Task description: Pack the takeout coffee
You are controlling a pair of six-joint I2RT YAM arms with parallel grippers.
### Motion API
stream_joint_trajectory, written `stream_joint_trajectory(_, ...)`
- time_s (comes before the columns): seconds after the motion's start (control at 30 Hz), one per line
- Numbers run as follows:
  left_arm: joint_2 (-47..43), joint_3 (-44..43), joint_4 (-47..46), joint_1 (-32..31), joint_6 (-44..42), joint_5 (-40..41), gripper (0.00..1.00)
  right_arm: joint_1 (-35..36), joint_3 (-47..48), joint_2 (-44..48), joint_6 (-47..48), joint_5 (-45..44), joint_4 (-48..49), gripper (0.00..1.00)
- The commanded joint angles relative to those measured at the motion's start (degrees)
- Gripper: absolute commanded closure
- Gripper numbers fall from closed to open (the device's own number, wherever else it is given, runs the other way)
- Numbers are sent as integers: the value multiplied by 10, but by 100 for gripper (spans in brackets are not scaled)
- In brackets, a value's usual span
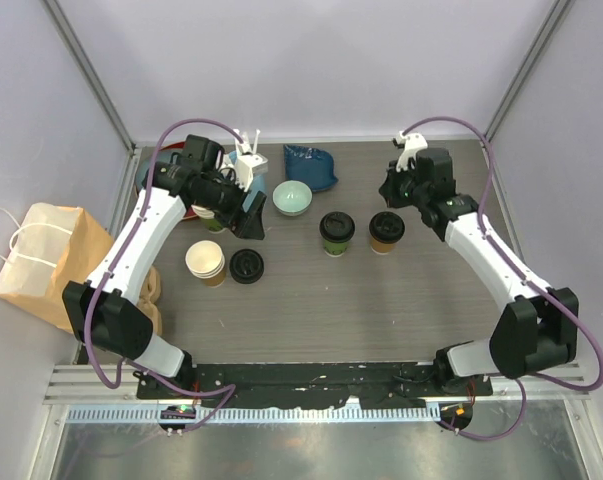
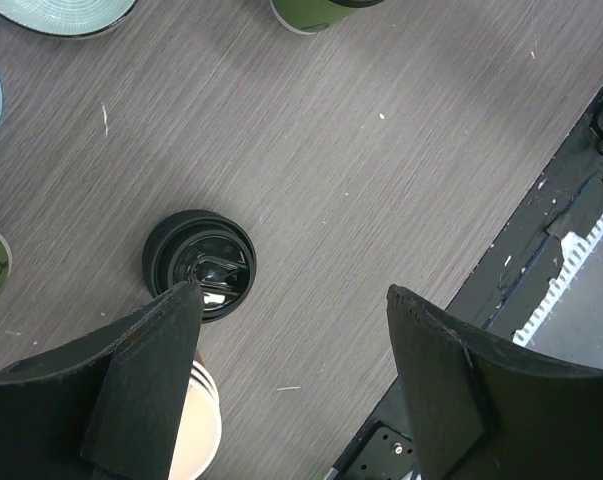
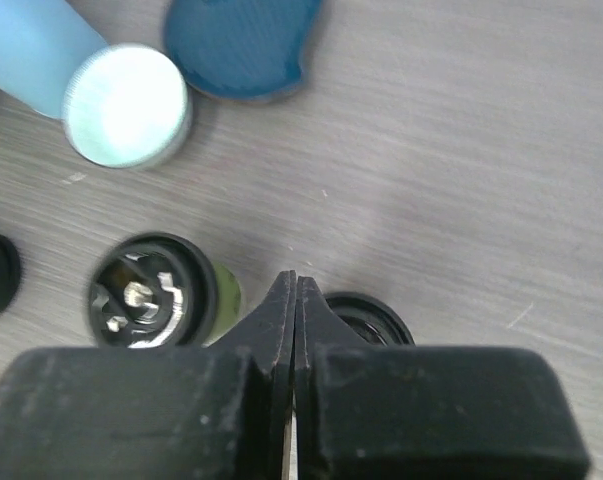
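Two lidded cups stand upright mid-table: the green-walled takeout coffee (image 1: 336,232) and, to its right, the brown-walled one (image 1: 387,230). My right gripper (image 1: 394,190) hovers just behind the brown cup. In the right wrist view its jaws (image 3: 296,282) are pressed together with nothing between them. There the green cup (image 3: 153,300) sits left of the fingers and the brown cup's black lid (image 3: 373,314) peeks out on their right. My left gripper (image 1: 253,218) hangs open and empty (image 2: 293,295) left of the cups, above bare table.
A loose stack of black lids (image 1: 247,266) and a lidless cup stack (image 1: 206,262) sit at front left. A pale green bowl (image 1: 292,198) and a blue dish (image 1: 309,165) lie behind. A brown paper bag (image 1: 41,260) stands off the table's left edge.
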State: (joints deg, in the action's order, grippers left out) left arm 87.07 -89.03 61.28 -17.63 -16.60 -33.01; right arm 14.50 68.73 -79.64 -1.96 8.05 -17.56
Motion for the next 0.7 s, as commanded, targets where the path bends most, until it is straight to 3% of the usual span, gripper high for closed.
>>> stream_joint_trajectory(0.0,-9,-7,-10,0,6,1,22,-27,-142,-24,-35,-9,137,99)
stream_joint_trajectory(0.1,-7,-9,-6,0,3,3,21,-44,-190,-53,-46,12,189,99)
stream_joint_trajectory(0.23,-5,-6,-5,0,1,4,22,-44,-192,-39,-43,15,181,99)
stream_joint_trajectory(0.4,-7,-8,-6,0,-1,6,22,-30,-157,-2,-31,14,146,99)
stream_joint_trajectory(0.67,-8,-10,-2,0,-5,13,22,-6,-56,-21,-13,-1,61,99)
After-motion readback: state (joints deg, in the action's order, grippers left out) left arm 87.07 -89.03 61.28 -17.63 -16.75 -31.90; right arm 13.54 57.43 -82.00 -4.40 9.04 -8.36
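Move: The brown lidded cup stands below the shut right fingers, its middle about 3 cm to their right, a centimetre back and roughly 15 cm down. The green lidded cup is level with it, some 12 cm to its left; the pale bowl lies about 11 cm ahead of the right hand and 20 cm to its left. From the left hand, the brown cup is some 7 cm ahead, 32 cm to the right and 15 cm down. With its fingers kept shut, the right hand dips fast at the near side of the brown cup's lid, about 14 cm down with some 3 cm to the right and a little back, tipping its fingers roughly 12 degrees further down. It then turns back, rising about half that way while easing left and slightly forward, and ends above and just short of the cup, untouched as far as can be seen. ##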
